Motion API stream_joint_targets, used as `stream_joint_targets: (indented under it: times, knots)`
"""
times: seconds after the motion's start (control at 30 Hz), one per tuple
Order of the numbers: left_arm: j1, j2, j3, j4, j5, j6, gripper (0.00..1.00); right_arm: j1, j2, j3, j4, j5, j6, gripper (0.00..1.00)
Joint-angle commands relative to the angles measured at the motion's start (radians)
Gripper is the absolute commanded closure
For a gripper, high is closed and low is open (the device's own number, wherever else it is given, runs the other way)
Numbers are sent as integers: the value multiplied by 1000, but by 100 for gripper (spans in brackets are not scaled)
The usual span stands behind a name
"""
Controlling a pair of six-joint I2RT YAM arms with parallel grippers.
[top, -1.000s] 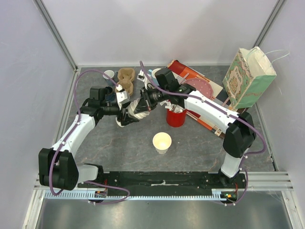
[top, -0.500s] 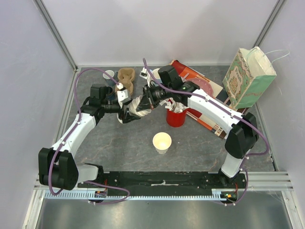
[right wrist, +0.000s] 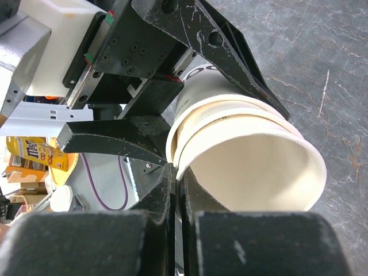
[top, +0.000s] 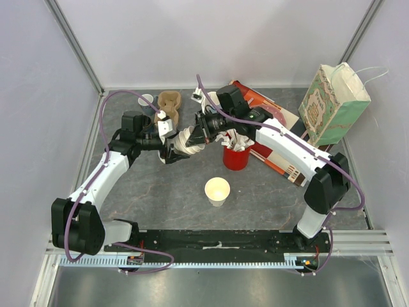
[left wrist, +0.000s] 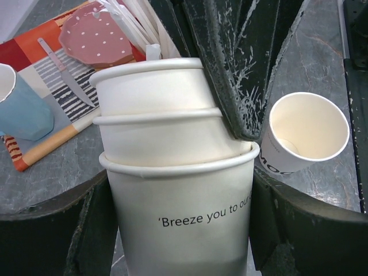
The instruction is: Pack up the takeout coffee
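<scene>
Three cream paper takeout coffee cups are nested in a stack (top: 189,139) (left wrist: 172,190) with dark lettering on the outer one. It hangs tilted above the table's middle. My left gripper (top: 181,146) (left wrist: 178,230) clamps the outer cup from both sides. My right gripper (top: 203,130) (right wrist: 183,178) is shut on the rim of the stack's top cup (right wrist: 253,167), one finger inside it. Another open paper cup (top: 217,190) (left wrist: 305,135) stands alone on the table nearer the front.
A red cup of stirrers (top: 235,157) stands just right of the grippers. Behind are a brown cup carrier (top: 169,105), a blue mug (left wrist: 20,109) and a placemat with a pink plate (top: 271,115). A patterned paper bag (top: 335,102) stands at the far right.
Both grippers and the cup stack between them have shifted slightly toward the back right. Neither grip has changed.
</scene>
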Motion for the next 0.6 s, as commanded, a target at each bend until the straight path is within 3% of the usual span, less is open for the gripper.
stream_joint_targets:
  times: [0.0, 0.57]
  knots:
    - [44, 1, -34, -170, -1, 71, 50, -183, -129, 90, 3, 167, -35, 100]
    - [44, 7, -29, -155, -5, 62, 50, -192, -122, 104, 3, 133, -28, 100]
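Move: My right hand already pinches the rim of the top cup, whose middle lies some 4 cm to its left, 2 cm ahead and 2 cm below; that middle is about 5 cm to the right of my left hand, 1 cm ahead and 2 cm above. From my right hand, the loose cup stands about 14 cm back and 6 cm right, the red straw cup 1 cm back and 11 cm right, the blue mug 19 cm ahead and 4 cm right, all some 16-20 cm below. Keeping the pinch on the rim, I pull my right hand off to the right, forward and up, about 13 cm in all and mostly in one quick burst, turning it some 20 degrees clockwise, to draw the top cup out of the stack. My left hand keeps its grip on the bottom cup, sinking a few centimetres and shifting slightly left and back with a small tilt. ##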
